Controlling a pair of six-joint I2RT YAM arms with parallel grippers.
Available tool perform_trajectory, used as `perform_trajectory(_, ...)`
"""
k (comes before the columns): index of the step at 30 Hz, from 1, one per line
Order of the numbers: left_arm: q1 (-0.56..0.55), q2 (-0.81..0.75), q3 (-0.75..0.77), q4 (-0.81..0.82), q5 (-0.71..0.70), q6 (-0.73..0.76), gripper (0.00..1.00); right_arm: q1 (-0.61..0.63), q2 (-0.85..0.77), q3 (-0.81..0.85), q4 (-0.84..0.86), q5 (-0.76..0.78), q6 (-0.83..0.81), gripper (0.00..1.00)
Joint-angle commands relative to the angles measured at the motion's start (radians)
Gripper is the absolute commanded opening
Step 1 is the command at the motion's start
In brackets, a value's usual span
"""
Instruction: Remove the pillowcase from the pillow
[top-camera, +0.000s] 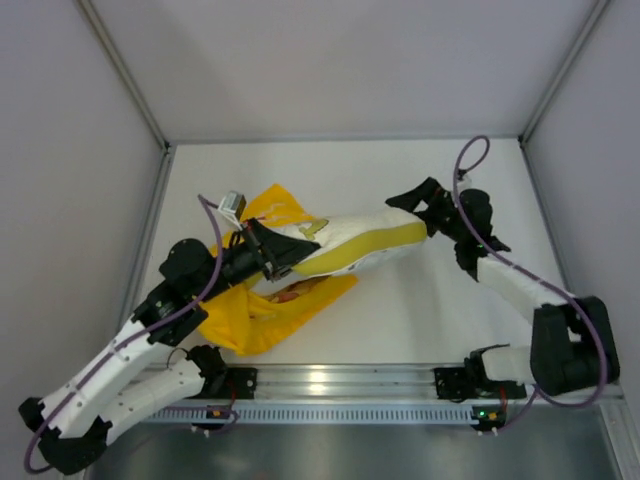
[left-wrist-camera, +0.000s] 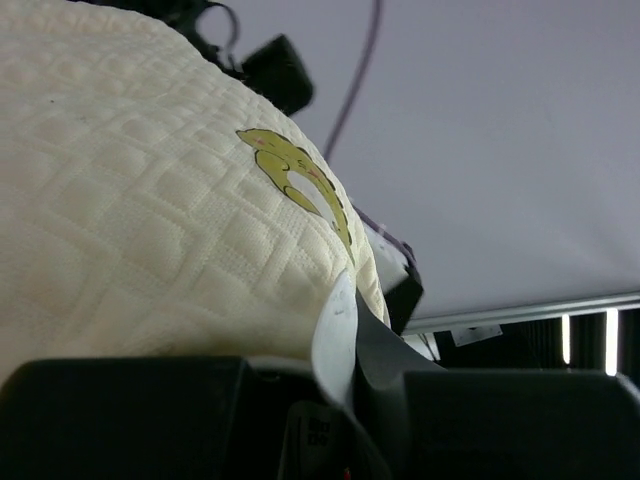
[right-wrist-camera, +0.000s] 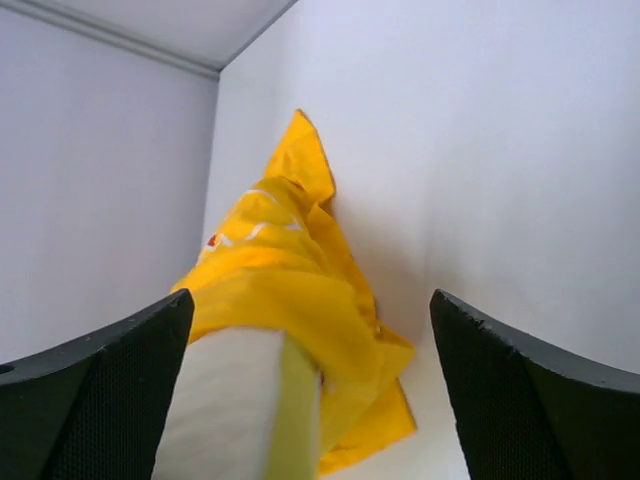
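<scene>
The cream quilted pillow (top-camera: 350, 245) stretches across the middle of the table, its yellow emblem (left-wrist-camera: 295, 170) facing the left wrist camera. My left gripper (top-camera: 285, 260) is shut on the pillow's left end, with the white tag (left-wrist-camera: 340, 325) pinched between its jaws. The bright yellow pillowcase (top-camera: 262, 315) is bunched under and around that left end, and the right wrist view shows it past the pillow (right-wrist-camera: 240, 400) as crumpled yellow cloth (right-wrist-camera: 290, 280). My right gripper (top-camera: 415, 212) is open at the pillow's right end, its fingers (right-wrist-camera: 120, 390) wide apart on either side of it and gripping nothing.
Grey walls close in the white table (top-camera: 400, 330) on the left, back and right. A metal rail (top-camera: 340, 385) with both arm bases runs along the near edge. The right arm's purple cable (top-camera: 470, 160) loops toward the back right corner.
</scene>
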Motion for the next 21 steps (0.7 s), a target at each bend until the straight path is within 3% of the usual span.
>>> perform_trajectory(1, 0.0, 0.079, -0.048, 0.275, 0.015, 0.085, 0.0, -0.098, -0.23, -0.015, -0.549, 0.11, -0.238, 0.99)
perform_trajectory(4, 0.0, 0.14, -0.058, 0.283, 0.0, 0.159, 0.0, -0.224, -0.379, -0.099, -0.624, -0.041, -0.235, 1.0)
perform_trajectory(13, 0.0, 0.261, -0.06, 0.295, -0.011, 0.335, 0.0, -0.229, -0.658, -0.142, -0.932, -0.238, -0.253, 1.0)
perform_trajectory(17, -0.001, 0.309, -0.077, 0.319, -0.018, 0.344, 0.0, -0.229, -0.772, -0.167, -0.922, -0.401, -0.082, 1.0)
perform_trajectory(21, -0.012, 0.349, -0.132, 0.404, -0.018, 0.311, 0.0, -0.229, -0.855, -0.19, -0.807, -0.495, 0.128, 1.0)
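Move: The pillow is already gripped by the left hand, its middle roughly 9 cm ahead, 5 cm to the right and 15 cm below that hand. The yellow pillowcase hangs and lies bunched some 7 cm ahead, 11 cm to the left and 32 cm below. From the open right hand, the pillow's middle is about 14 cm back, 11 cm to the left and 7 cm higher, its right end close to the fingers. The pillow, still pinched in the left hand, is lowered about 11 cm towards the table and carried some 6 cm forward and 6 cm right, fast at first, then easing, as the fingers dip nearly 20 degrees. The right hand, fingers staying open, swings right and back from the pillow's right end, then on back, coming slightly left again. ##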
